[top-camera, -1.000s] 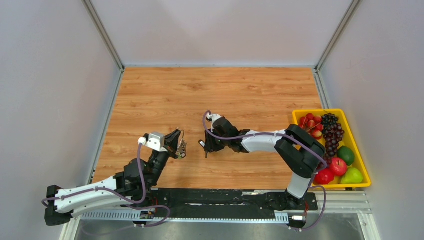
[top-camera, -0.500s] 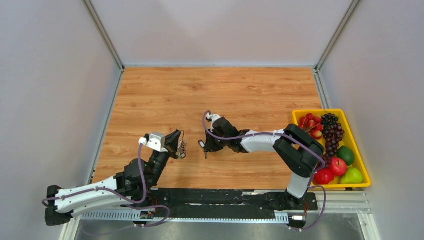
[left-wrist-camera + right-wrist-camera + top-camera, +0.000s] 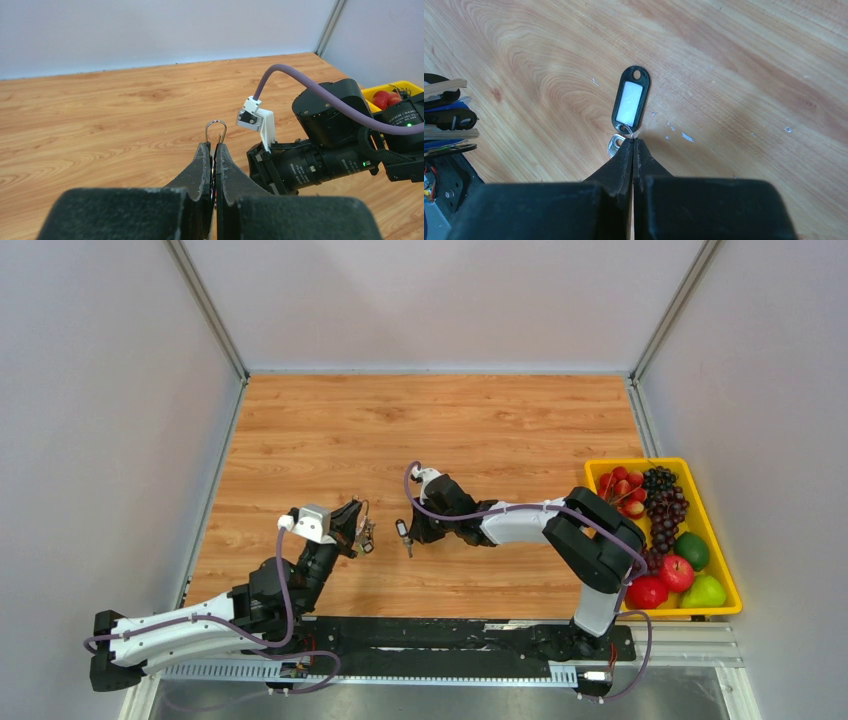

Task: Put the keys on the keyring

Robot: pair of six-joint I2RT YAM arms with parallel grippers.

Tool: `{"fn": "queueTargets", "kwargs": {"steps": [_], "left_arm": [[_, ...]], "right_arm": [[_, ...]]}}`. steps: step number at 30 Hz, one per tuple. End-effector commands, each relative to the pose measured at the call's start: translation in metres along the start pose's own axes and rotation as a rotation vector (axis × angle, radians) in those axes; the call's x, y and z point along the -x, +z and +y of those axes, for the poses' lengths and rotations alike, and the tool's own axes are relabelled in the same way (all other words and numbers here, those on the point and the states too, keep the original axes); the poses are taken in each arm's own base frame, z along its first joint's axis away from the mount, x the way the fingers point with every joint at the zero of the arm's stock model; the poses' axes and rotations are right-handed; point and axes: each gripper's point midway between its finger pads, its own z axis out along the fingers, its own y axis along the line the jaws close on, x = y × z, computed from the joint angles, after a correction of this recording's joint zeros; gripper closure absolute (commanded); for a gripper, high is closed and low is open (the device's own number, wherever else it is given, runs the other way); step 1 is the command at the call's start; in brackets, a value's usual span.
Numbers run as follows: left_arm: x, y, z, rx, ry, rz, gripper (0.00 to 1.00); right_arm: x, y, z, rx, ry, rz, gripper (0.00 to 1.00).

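Note:
My left gripper (image 3: 362, 534) is shut on the keyring (image 3: 216, 129), a thin silver wire loop that sticks up above its fingertips (image 3: 204, 152). A small cluster of keys hangs at it in the top view (image 3: 367, 541). My right gripper (image 3: 409, 534) is shut on the small wire loop of a key with a black tag and white label (image 3: 630, 99); the key's silver head (image 3: 615, 145) shows beside its fingertips (image 3: 625, 150). This key is held low over the wooden table, a short way right of the left gripper. The two grippers face each other, apart.
A yellow tray (image 3: 727, 565) of fruit stands at the table's right edge, also in the left wrist view (image 3: 395, 87). The right wrist body and its purple cable (image 3: 325, 145) fill the space right of the keyring. Grey walls enclose the table.
My right gripper has moved a little left with the black-tagged key, closer to the left gripper. The left gripper has stayed still with the keyring.

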Motion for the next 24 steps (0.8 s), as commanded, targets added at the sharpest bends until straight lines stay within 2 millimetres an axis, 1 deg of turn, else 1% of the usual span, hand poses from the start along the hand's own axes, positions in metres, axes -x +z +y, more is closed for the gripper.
{"fn": "queueTargets", "kwargs": {"steps": [1,7,8,11,19,24], "left_arm": [[0.006,0.001,0.0,0.01,-0.034,-0.023,1.0],[0.007,0.001,-0.001,-0.001,-0.038,-0.027,1.0],[0.006,0.001,-0.002,-0.003,-0.036,-0.026,1.0],[0.008,0.001,-0.004,-0.017,-0.04,-0.031,1.0],[0.011,-0.002,-0.013,-0.082,-0.059,-0.06,1.0],[0.016,-0.004,-0.024,-0.16,-0.067,-0.089,1.0]], "right_arm": [[0.023,-0.009,0.01,0.029,-0.044,-0.096,1.0],[0.036,-0.046,0.025,0.051,-0.095,-0.194,1.0],[0.041,-0.057,0.032,0.07,-0.104,-0.226,1.0],[0.046,-0.082,0.045,0.115,-0.129,-0.294,1.0],[0.055,-0.153,0.078,0.265,-0.189,-0.476,1.0],[0.059,-0.194,0.098,0.367,-0.216,-0.558,1.0]]}}
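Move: The right hand, already shut on the small wire ring of the black tag at table level, must bring it to the keyring, about 21 cm above it, 7 cm left and 3 cm back. The keys already threaded hang some 6 cm below the keyring and about 1 cm farther back. The black tag lies 2 cm ahead and 2 cm left of the right hand. The left hand holds the keyring, whose middle is 1 cm ahead, 2 cm right and 2 cm below it. Right hand keeps its pinch, rises about 16 cm and back 6 towards the keyring's height, fingers tilting up. ##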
